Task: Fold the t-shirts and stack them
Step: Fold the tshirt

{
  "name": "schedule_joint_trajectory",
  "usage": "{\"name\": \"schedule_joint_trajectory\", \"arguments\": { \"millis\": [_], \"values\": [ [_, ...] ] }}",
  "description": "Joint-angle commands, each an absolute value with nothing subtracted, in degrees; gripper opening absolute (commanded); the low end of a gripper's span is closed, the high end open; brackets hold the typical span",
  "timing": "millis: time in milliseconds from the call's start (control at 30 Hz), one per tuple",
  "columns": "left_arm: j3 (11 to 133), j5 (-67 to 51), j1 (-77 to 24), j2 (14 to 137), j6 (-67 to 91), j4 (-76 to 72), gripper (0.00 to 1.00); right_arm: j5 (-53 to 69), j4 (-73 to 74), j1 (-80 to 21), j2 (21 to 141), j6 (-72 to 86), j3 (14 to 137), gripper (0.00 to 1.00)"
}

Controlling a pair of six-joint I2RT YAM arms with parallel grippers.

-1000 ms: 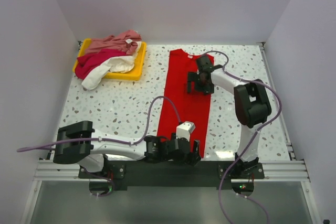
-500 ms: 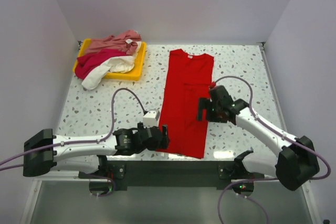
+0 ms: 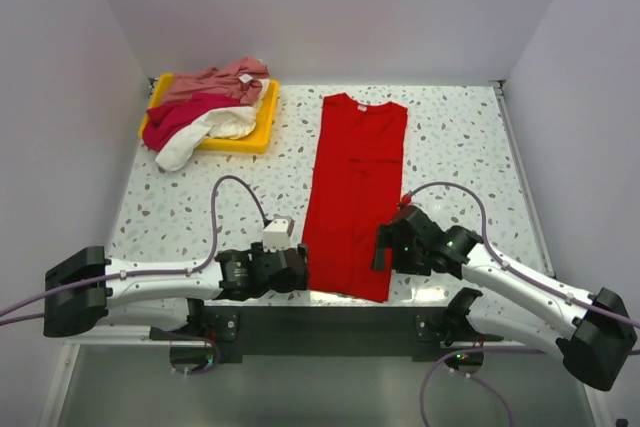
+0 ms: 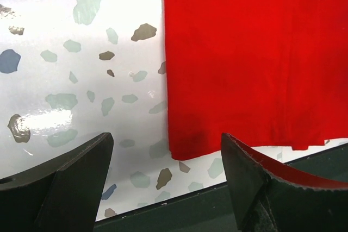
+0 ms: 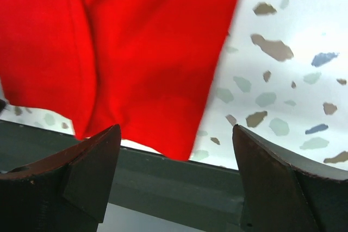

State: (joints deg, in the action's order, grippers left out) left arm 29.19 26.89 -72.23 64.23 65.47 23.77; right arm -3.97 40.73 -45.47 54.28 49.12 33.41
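A bright red t-shirt (image 3: 355, 195) lies flat in a long folded strip down the middle of the table, collar at the far end. My left gripper (image 3: 300, 269) hangs open beside the shirt's near left corner (image 4: 182, 148), holding nothing. My right gripper (image 3: 383, 247) is open at the near right corner (image 5: 182, 148), also empty. In both wrist views the red hem shows in the gap between the spread fingers, but the right gripper is still above the hem and farther out. A dusty pink t-shirt (image 3: 215, 81), a crimson-magenta one (image 3: 180, 115) and a cream-white one (image 3: 205, 135) lie heaped at the far left.
The heaped shirts rest in a shallow yellow tray (image 3: 255, 132), with the white one spilling over its near edge. The table's dark front rail (image 4: 217, 199) runs just under the red hem. White walls close in the back and both sides.
The right arm has swung back toward the near edge. The left gripper moved from over the hem to its left corner; the right came back from the shirt's upper part to the near right corner.
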Motion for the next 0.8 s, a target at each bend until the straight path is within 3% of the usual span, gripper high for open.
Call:
{"name": "schedule_joint_trajectory", "arguments": {
  "millis": [0, 267, 567, 767],
  "values": [
    [30.1, 29.0, -72.2, 64.9, 68.6, 26.4, 0.85, -5.0, 44.6, -46.3, 53.1, 52.6, 30.8, 0.86],
    [29.8, 29.3, -72.2, 63.2, 68.7, 28.3, 0.85, -6.2, 42.6, -50.8, 51.7, 58.5, 26.8, 0.85],
    [29.1, 27.5, -72.2, 63.8, 68.6, 26.8, 0.85, -9.6, 40.4, -60.5, 60.8, 64.5, 29.1, 0.85],
    [26.5, 26.3, -72.2, 61.3, 68.9, 25.9, 0.85, -11.6, 41.7, -63.6, 59.5, 68.4, 28.8, 0.85]
  ]
}}
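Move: Behind the right hand by roughly 7 cm, level with it sideways and some 6 cm below, lies the folded t-shirt's near right corner; the near end of the centre seam is about 7 cm to the left and 6 cm back. The left hand hovers by the near left corner, which is about 2 cm back, 2 cm to its right and 4 cm down; the near right corner is about 19 cm to its right and 4 cm back. Drawing back about 5.5 cm and sinking some 4.5 cm, the open right hand comes down towards the t-shirt's near right corner, veering slightly right and then left again while its fingers tip a little steeper. The left hand, also still open, only drifts about 1.5 cm left and settles slightly beside the near left corner. Neither closes. ##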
